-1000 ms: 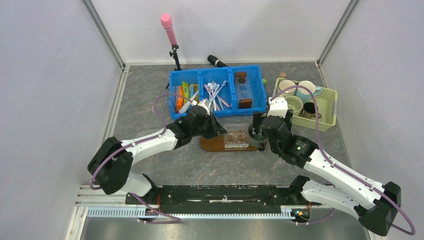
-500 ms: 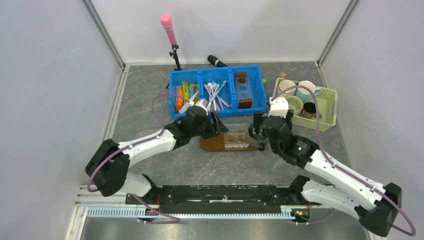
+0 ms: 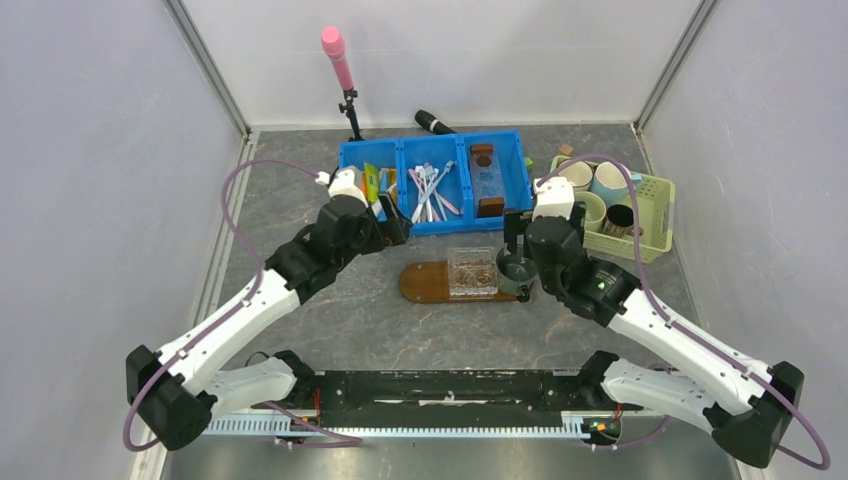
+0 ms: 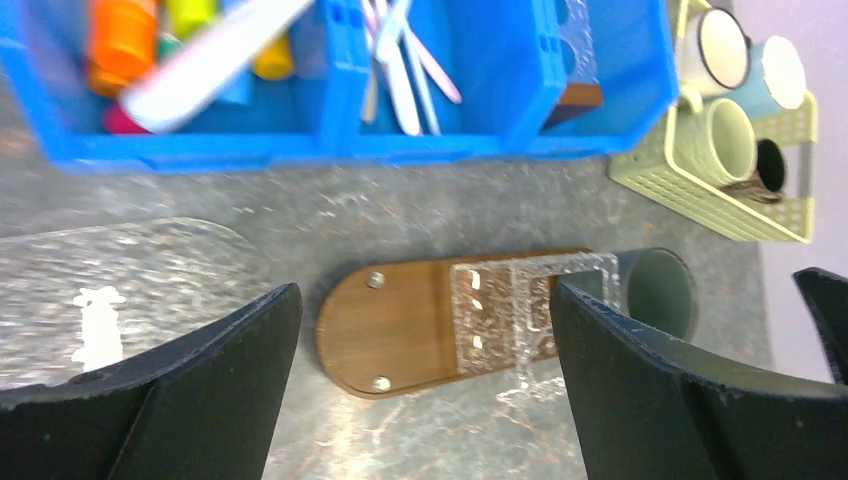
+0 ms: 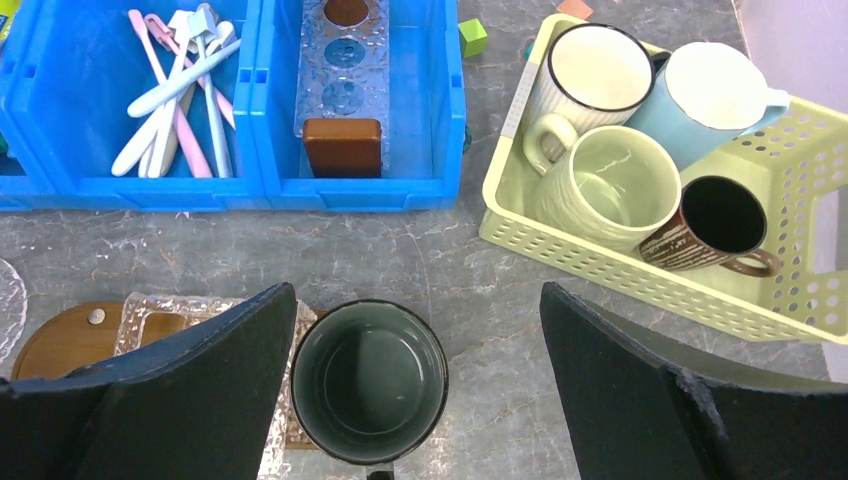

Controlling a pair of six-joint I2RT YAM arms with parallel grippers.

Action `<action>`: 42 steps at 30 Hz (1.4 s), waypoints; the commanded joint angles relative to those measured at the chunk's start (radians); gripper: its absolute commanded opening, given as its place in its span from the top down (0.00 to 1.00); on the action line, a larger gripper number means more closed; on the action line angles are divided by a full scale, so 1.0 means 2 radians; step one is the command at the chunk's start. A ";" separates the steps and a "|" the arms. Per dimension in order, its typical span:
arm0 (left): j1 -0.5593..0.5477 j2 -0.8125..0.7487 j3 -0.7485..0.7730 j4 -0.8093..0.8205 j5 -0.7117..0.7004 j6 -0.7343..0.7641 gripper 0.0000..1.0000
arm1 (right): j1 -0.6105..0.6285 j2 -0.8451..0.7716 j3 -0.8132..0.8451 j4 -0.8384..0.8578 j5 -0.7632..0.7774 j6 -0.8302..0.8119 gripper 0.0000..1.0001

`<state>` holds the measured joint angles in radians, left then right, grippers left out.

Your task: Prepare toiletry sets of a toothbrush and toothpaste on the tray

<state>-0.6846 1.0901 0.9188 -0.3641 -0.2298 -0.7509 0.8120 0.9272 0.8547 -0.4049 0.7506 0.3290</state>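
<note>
The brown oval tray (image 3: 425, 283) (image 4: 400, 330) lies in front of the blue bin (image 3: 436, 228). A clear holder (image 3: 472, 272) (image 4: 505, 318) sits on its right half. A dark green cup (image 3: 516, 268) (image 5: 368, 382) stands at its right end. Toothbrushes (image 5: 213, 125) (image 4: 398, 75), some pale blue-white, lie in the bin's middle compartment. A white toothpaste tube (image 4: 205, 65) lies in the left compartment among orange and yellow tubes. My left gripper (image 3: 388, 228) (image 4: 425, 385) hangs open and empty by the bin's front wall. My right gripper (image 3: 517, 258) (image 5: 415, 390) is open, its fingers well above the cup.
A pale green basket (image 3: 655, 225) (image 5: 640, 275) with several mugs stands right of the bin. The bin's right compartment holds a second clear holder between two brown blocks (image 5: 343, 145). A pink microphone on a stand (image 3: 338, 55) and a black one (image 3: 433, 122) are behind the bin.
My left gripper has opened and pulled back from the tray's left half, up and left to the bin's front wall. The right gripper has shifted slightly away from me over the cup.
</note>
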 commanded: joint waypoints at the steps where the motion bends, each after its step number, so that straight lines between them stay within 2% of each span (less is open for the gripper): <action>1: 0.012 -0.031 0.037 -0.065 -0.085 0.102 0.00 | -0.018 0.026 0.040 -0.003 -0.021 -0.037 0.02; 10: 0.065 0.014 0.081 -0.058 -0.057 0.158 0.00 | -0.119 0.093 0.102 -0.021 -0.151 -0.072 0.02; 16: 0.089 0.061 0.111 -0.046 -0.039 0.154 0.00 | -0.201 0.143 0.143 -0.046 -0.232 -0.061 0.02; 20: 0.106 0.087 0.116 -0.030 -0.028 0.157 0.00 | -0.230 0.153 0.152 -0.052 -0.247 -0.051 0.02; 23: 0.125 0.110 0.139 -0.023 0.016 0.167 0.00 | -0.237 0.138 0.135 -0.042 -0.271 -0.055 0.02; 28: 0.134 0.167 0.197 -0.015 0.051 0.263 0.01 | -0.238 0.119 0.120 -0.065 -0.230 -0.038 0.02; 31: 0.134 0.203 0.223 -0.017 0.047 0.324 0.02 | -0.238 0.115 0.121 -0.078 -0.222 -0.015 0.02; 35: 0.134 0.246 0.236 -0.017 0.031 0.371 0.08 | -0.238 0.119 0.123 -0.083 -0.223 0.009 0.02; 39: 0.134 0.273 0.237 -0.014 0.020 0.422 0.23 | -0.238 0.131 0.125 -0.083 -0.225 0.000 0.02; 42: 0.134 0.299 0.247 -0.021 0.031 0.442 0.29 | -0.239 0.146 0.130 -0.088 -0.220 -0.010 0.02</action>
<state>-0.4164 1.6432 1.3605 -0.4164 -0.1776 -0.0063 0.3389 1.1847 1.0897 -0.5655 0.2924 0.3141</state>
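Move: The toothpaste tubes in the blue box's left compartment lie about 13 cm ahead of the left hand, 5 cm left and 14 below; the toothbrushes are level with them, some 13 cm farther right. The clear holder on the tray is about 6 cm back and 17 right of that hand. From the right hand, the light green mug in the basket is some 5 cm ahead and 12 right, the dark mug on the tray about 7 back and 3 left, both 14 below. Swing the open left gripper left and slightly up first, then reach about 15 cm forward over the toothpaste compartment, finally dipping 5 cm towards the tubes. Roll the wrist about 35 degrees, left side rising, and begin to narrow the fingers. Take the empty right gripper 8 cm forward and some 5 right, off the tray towards the basket, ease back 2 cm and hover open, tipped farther down. ##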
